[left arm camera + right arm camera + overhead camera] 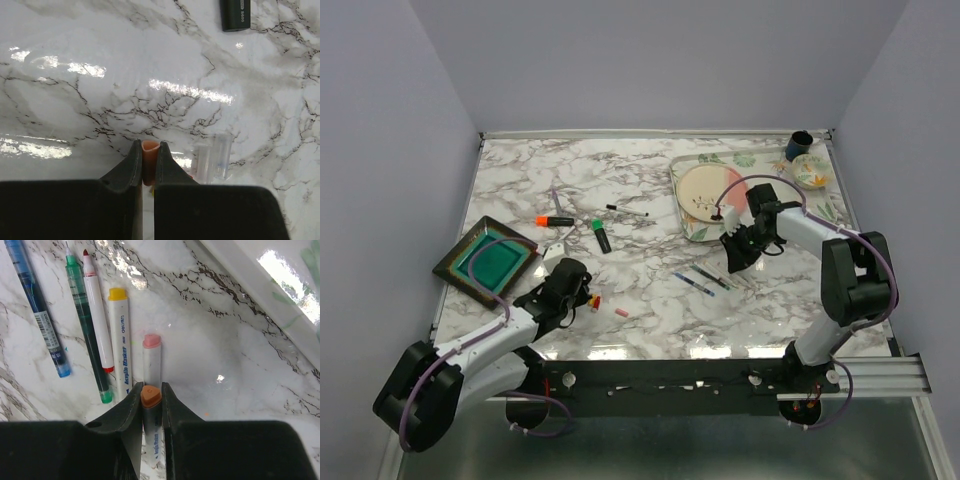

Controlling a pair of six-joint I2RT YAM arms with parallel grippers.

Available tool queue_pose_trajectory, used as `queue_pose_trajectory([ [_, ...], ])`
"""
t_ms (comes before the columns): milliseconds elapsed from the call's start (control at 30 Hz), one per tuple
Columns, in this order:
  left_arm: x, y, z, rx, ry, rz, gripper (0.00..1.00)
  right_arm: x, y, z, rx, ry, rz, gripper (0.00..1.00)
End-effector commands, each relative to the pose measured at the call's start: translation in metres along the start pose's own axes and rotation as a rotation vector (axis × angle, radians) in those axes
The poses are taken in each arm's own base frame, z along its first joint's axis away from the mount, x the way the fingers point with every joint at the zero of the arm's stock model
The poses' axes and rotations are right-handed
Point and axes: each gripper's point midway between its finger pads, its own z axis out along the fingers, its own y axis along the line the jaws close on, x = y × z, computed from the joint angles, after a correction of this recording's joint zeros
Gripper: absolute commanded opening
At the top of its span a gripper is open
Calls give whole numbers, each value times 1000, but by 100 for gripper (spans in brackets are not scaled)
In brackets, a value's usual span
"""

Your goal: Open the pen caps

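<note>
In the left wrist view my left gripper (149, 146) is shut on a small hollow orange pen cap (150, 161) just above the marble; from above it sits at the near left (582, 296). Two clear caps (212, 161) lie to its right. My right gripper (150, 388) is shut on a white marker with an orange end (150, 396), and it hangs near the tray (735, 255). Beneath it lie a pink-ended marker (151, 356), a yellow-ended marker (120, 340) and red (97, 320), green (87, 330) and blue (37, 310) pens.
An orange-capped highlighter (555, 220), a green-capped highlighter (602, 235) and a thin black pen (627, 211) lie mid-table. A pink cap (622, 312) rests near the front. A green square dish (485, 262) is at left. The floral tray (685, 228) with a plate, cup (799, 145) and bowl is at back right.
</note>
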Motion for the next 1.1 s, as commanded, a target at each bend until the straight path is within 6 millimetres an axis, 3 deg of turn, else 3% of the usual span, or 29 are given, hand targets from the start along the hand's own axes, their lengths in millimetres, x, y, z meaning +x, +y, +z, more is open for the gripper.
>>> queue_pose_trajectory([
  [0,4,-5,4,12,30,-6,11,-3,-3,0,7,19,-20,27],
  [300,10,-8,8,27,64,4,18,-2,1,1,-5,24,-23,34],
  [500,12,-14,7,54,84,7,28,-9,4,-6,-9,-7,-37,41],
  [833,4,-21,2,75,71,8,62,-27,12,-29,11,-92,-87,49],
  [1067,-19,-32,-5,89,22,34,78,-46,24,-53,27,-203,-147,50],
])
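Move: My left hand holds the orange cap just above the table; its resting spot is about 1 cm ahead, 2 cm right. From this hand two clear caps lie some 5 cm right and 1 back, the yellow cap 3 back straight behind, the red cap 4 back, 2 right. In my right hand the orange pen's middle is about 2 cm back, 2 right; the pink pen lies 2 back straight behind, the yellow pen 2 back, 3 left. I ease the orange cap a little forward and right towards the clear caps with my left hand, then open those fingers wide around it while still drifting right, 2 to 3 cm in all, and start up about 1 cm. My right hand stays low, spreads its already loosened fingers off the orange pen, then rises about 4 cm away from the pens. ##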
